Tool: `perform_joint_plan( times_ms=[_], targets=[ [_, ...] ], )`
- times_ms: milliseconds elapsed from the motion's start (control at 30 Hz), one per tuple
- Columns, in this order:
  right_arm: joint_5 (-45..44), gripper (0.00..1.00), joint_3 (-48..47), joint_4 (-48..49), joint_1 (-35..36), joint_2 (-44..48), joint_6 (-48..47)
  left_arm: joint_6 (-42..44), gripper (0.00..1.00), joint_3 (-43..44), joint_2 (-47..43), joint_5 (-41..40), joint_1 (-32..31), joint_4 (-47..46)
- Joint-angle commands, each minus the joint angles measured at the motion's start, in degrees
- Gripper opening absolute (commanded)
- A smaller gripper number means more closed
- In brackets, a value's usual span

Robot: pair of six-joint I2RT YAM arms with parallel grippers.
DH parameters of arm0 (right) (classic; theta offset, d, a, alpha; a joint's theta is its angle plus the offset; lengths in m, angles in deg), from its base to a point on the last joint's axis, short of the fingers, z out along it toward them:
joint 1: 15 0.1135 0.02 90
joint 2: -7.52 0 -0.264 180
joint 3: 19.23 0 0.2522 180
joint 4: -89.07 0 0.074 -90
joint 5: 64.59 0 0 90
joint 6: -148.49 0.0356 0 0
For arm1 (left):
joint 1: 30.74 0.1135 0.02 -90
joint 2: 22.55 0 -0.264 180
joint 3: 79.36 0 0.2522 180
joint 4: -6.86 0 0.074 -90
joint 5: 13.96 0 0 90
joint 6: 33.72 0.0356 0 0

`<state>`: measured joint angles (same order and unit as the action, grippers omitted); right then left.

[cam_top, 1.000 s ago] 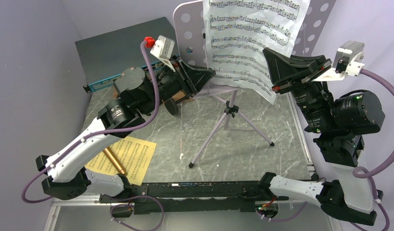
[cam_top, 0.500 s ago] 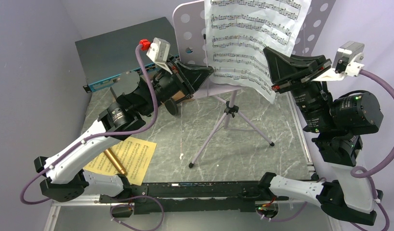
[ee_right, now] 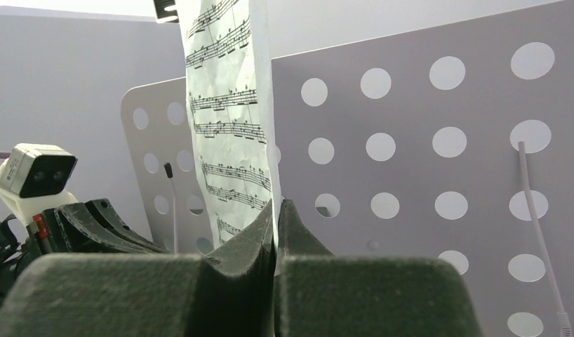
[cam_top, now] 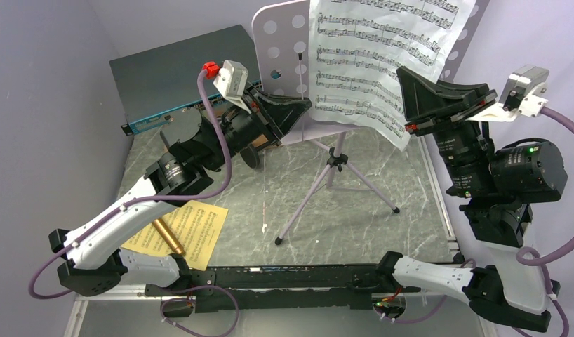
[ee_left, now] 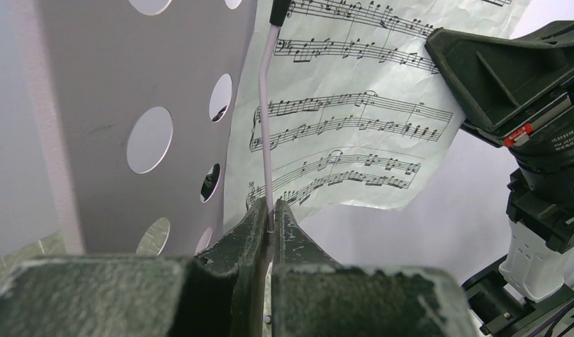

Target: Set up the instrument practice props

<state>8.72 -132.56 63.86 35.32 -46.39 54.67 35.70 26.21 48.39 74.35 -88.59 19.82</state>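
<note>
The pale lilac perforated music stand point(cam_top: 284, 42) stands on tripod legs point(cam_top: 319, 189) at the back middle. My left gripper point(cam_top: 306, 105) is shut on the stand's thin lilac retaining wire point(ee_left: 265, 140), pinched between the fingertips point(ee_left: 255, 223). The white music sheet point(cam_top: 382, 56) hangs in front of the stand's plate point(ee_right: 424, 175). My right gripper point(cam_top: 402, 74) is shut on its lower right edge; the paper point(ee_right: 231, 126) rises edge-on from the jaws. A yellow music sheet point(cam_top: 193, 228) lies flat at the front left with the gold microphone point(cam_top: 168, 237) on it.
A flat grey network switch point(cam_top: 172, 70) with a blue front lies at the back left, behind my left arm. A second retaining wire point(ee_right: 540, 225) runs down the stand's plate on the right. Lilac walls close in on both sides.
My left gripper's jaws have closed on the stand's wire. My right gripper has carried the white sheet a little to the right, across the stand's plate.
</note>
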Motion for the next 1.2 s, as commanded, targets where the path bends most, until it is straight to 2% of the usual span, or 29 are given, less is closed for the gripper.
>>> perform_joint_plan(
  times_ms=[0,333,733,1167],
  targets=[
    [-1.2,0.0,-0.3,2.5,-0.1,0.2,-1.3,1.3,0.0,0.1,-1.9,1.2,-0.3,-3.2],
    [11.4,0.0,-2.9,1.7,-0.1,-4.6,-1.5,1.0,0.0,-0.1,-2.1,1.2,-0.4,-3.4],
    [11.8,0.0,-2.5,3.5,-0.1,-6.8,-0.2,0.9,0.0,-0.5,-2.7,1.2,-0.4,-3.6],
    [11.9,0.0,3.9,7.7,-0.1,-4.6,0.0,0.6,0.0,-1.1,-3.6,1.2,-0.4,-3.7]
  ],
)
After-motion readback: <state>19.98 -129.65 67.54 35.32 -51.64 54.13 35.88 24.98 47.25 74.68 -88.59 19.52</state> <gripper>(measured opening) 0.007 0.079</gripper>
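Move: From the right hand, which holds the sheet music by its right edge, the black tip of the stand's left rod is about 13 cm to the left, some 3 cm farther out and roughly level. The sheet's free left edge stops just short of that rod, 11 cm left and 3 cm ahead. From the left hand, pinching the rod, this edge lies 2 cm right, 3 cm ahead and 5 cm up; the rod tip is 8 cm above and 2 cm ahead. Leftward, after a brief pause, the right hand carries the pinched sheet about 7 cm towards the left hand, feeding its free edge in behind the rod while sinking some 2 cm and turning about 10 degrees counter-clockwise, its left side dipping. The left hand stays in place and keeps the rod pinched, clear of the stand's plate. ##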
